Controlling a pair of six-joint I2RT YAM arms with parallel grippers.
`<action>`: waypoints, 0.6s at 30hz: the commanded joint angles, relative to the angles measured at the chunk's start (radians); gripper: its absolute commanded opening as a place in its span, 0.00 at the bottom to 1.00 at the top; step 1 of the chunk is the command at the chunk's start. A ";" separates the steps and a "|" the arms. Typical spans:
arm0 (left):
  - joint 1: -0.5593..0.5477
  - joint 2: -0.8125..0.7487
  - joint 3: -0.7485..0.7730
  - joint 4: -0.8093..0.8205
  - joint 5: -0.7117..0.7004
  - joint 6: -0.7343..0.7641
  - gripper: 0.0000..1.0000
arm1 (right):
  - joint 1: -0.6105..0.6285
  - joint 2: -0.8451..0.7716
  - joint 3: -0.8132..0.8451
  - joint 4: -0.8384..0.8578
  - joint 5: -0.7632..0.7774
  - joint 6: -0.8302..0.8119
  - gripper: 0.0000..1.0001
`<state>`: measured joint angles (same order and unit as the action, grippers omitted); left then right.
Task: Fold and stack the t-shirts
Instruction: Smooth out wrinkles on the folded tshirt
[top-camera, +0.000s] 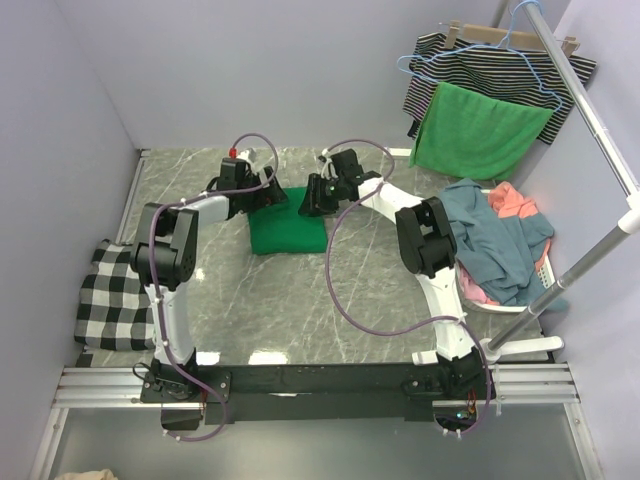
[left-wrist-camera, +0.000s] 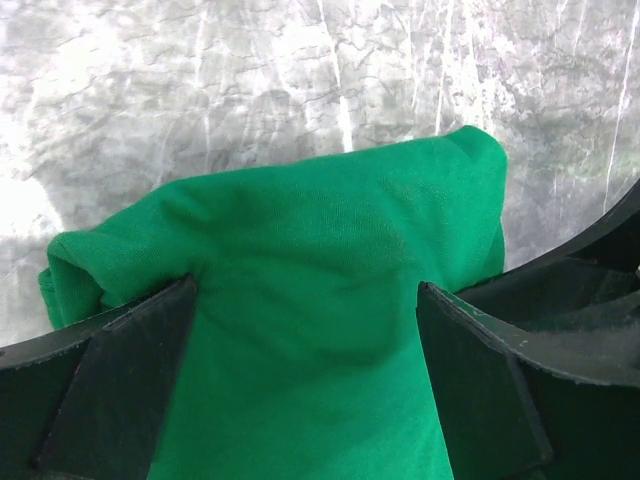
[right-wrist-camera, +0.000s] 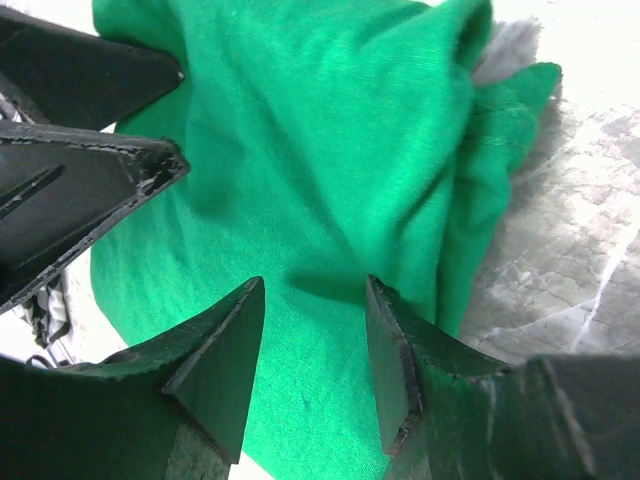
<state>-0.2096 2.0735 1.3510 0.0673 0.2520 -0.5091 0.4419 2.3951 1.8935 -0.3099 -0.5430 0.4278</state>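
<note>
An emerald green t-shirt (top-camera: 287, 233) lies folded into a small rectangle on the marble table, toward the back middle. My left gripper (top-camera: 268, 196) hangs over its far left edge, open wide, the cloth (left-wrist-camera: 300, 220) showing between the spread fingers (left-wrist-camera: 307, 290). My right gripper (top-camera: 312, 202) stands over the far right edge, open about halfway, with the green fabric (right-wrist-camera: 330, 130) seen flat below the gap (right-wrist-camera: 315, 290) and nothing pinched. A dusty blue t-shirt (top-camera: 495, 245) and a coral one (top-camera: 512, 200) lie heaped in a white basket (top-camera: 547, 268) at the right.
A black-and-white checked cloth (top-camera: 112, 295) lies at the table's left edge. A striped garment (top-camera: 470, 65) and a bright green cloth (top-camera: 478, 130) hang from a rail (top-camera: 590, 110) at the back right. The left gripper's fingers (right-wrist-camera: 90, 120) show close by in the right wrist view.
</note>
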 joint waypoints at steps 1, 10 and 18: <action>0.036 -0.046 -0.073 -0.035 -0.088 0.000 1.00 | -0.023 -0.014 -0.050 -0.051 0.089 -0.004 0.52; 0.062 -0.216 -0.211 0.029 -0.201 -0.029 0.99 | -0.028 -0.125 -0.234 0.042 0.112 0.003 0.51; 0.061 -0.401 -0.277 0.008 -0.100 -0.078 0.99 | -0.028 -0.278 -0.346 0.107 0.113 -0.015 0.52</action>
<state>-0.1413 1.7908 1.1255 0.0471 0.0906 -0.5438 0.4252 2.2314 1.6066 -0.1837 -0.4866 0.4454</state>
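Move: The folded green t-shirt lies just under both hands, 1 cm or so below them: its middle is about 6 cm back and 5 cm right of the left hand, and roughly 3 cm back and 5 cm left of the right hand. Its far left corner is some 4 cm left of the left hand and 1 cm ahead; its far right corner is about 4 cm ahead and 2 cm right of the right hand. Left hand sweeps 7 cm left and back across the t-shirt, then lifts; right fingers drag 4 cm right-back. ##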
